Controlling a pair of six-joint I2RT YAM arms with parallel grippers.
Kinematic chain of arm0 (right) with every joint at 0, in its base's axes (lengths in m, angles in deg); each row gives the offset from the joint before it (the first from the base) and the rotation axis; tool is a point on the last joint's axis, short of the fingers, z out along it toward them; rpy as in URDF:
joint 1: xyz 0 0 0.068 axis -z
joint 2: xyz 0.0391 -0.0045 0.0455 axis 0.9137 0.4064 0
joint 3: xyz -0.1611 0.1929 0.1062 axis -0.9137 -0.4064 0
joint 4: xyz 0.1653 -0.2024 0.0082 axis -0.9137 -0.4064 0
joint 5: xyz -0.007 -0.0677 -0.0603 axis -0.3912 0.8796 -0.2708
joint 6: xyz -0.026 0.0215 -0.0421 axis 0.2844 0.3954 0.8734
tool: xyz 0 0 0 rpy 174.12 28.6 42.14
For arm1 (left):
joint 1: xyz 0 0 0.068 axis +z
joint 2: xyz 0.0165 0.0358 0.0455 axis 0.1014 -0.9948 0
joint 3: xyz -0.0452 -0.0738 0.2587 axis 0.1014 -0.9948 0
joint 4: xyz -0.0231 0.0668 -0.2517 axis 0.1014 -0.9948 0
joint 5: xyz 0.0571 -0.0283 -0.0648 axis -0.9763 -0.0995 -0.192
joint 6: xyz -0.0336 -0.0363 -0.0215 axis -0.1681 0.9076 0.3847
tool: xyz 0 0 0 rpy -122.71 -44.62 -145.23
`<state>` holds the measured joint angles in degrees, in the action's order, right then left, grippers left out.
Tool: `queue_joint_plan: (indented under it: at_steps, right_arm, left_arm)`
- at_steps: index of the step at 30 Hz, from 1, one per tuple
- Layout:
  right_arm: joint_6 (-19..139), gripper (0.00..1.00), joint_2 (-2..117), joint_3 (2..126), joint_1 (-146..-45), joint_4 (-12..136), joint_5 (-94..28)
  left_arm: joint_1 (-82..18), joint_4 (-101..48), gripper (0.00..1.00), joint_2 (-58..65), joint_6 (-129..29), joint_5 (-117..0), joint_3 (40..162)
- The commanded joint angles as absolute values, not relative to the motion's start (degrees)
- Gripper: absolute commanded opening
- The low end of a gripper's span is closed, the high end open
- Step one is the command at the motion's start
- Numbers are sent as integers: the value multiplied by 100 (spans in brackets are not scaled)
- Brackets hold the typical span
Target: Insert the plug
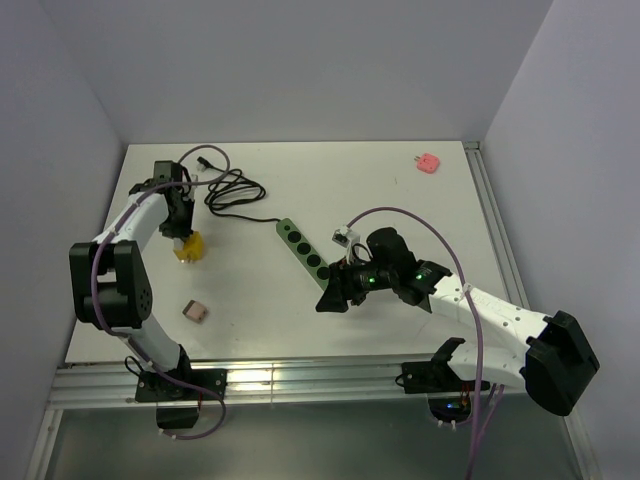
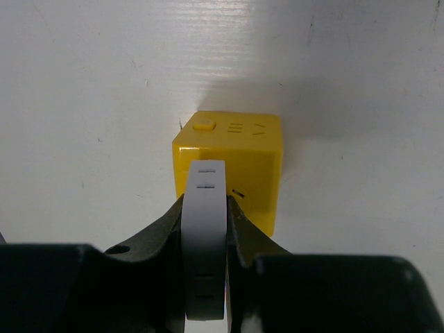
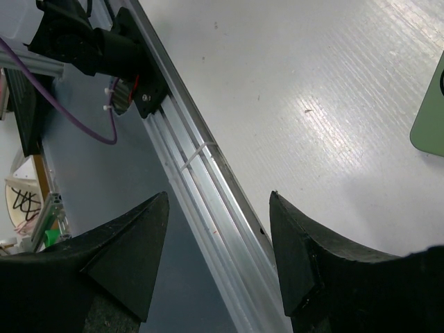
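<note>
A yellow plug block rests on the white table at the left, also seen as the yellow plug block from above. A pale grey tab runs from it back between the jaws of my left gripper, which is shut on that tab. From above, the left gripper points down just behind the block. The green power strip, with several round sockets, lies diagonally mid-table. My right gripper hovers open and holds nothing by the strip's near end. In the right wrist view the right gripper shows only a corner of the strip.
A black cable loops from the strip's far end toward the back left. A small pinkish-brown block lies near the left front, a pink piece at the back right. An aluminium rail edges the table's front, below my right jaws.
</note>
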<state>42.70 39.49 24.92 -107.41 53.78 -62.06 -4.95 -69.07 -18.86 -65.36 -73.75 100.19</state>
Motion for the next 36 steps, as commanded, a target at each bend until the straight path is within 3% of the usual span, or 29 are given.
queue_joint_plan:
  at_steps: [1,9,20,22,23,30,31,32,36]
  right_arm:
    - [4374,67,3957,2669,-10777,5430,-6293]
    - [4366,67,3948,2660,-10777,5412,-6293]
    - [4366,67,3974,2686,-10777,5395,-6310]
    - [4366,67,3983,2686,-10786,5395,-6293]
    - [4374,67,3983,2686,-10777,5377,-6293]
    - [4374,67,4027,2730,-10786,5360,-6293]
    - [4374,67,4027,2739,-10777,5360,-6293]
    - [4366,67,4036,2748,-10777,5368,-6293]
    - [4374,67,4071,2748,-10786,5351,-6284]
  left_arm:
    - [-529,-7132,0,-2253,-6480,-7018,9807]
    - [-362,-6604,0,-2323,-6568,-6438,9289]
    - [-134,-6736,1,-2087,-6533,-6138,9455]
    - [-134,-6753,9,-2060,-6437,-6226,9482]
    - [-125,-6753,19,-2016,-6419,-6296,9499]
    - [-142,-6780,43,-1551,-6269,-6516,9587]
    - [-160,-6806,49,-1498,-6269,-6543,9605]
    - [-169,-6815,67,-1410,-6252,-6560,9640]
    - [-256,-6850,94,-1112,-6208,-6666,9737]
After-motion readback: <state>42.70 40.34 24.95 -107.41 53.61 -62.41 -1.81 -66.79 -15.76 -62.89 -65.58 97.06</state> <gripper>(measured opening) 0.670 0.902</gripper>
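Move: The yellow socket cube is right under the left hand, which already holds the white plug down on its top; its middle is about 1 cm ahead, 1 cm to the right and 5 cm below. The pink plug lies some 14 cm back and 2 cm right, the coiled cable about 17 cm ahead and 13 cm right, both at table height. From the idle right hand, the cube is roughly 38 cm left, 20 cm ahead and 11 cm lower. Forward by only about 1 cm, the left hand tilts over the yellow cube, its fingertips swinging a little rightwards and outwards by some 10 degrees while it still grips the white plug against the cube's top. It pauses there, then opens its fingers wide, letting go of the plug, and draws back about 1.5 cm at nearly the same height. ##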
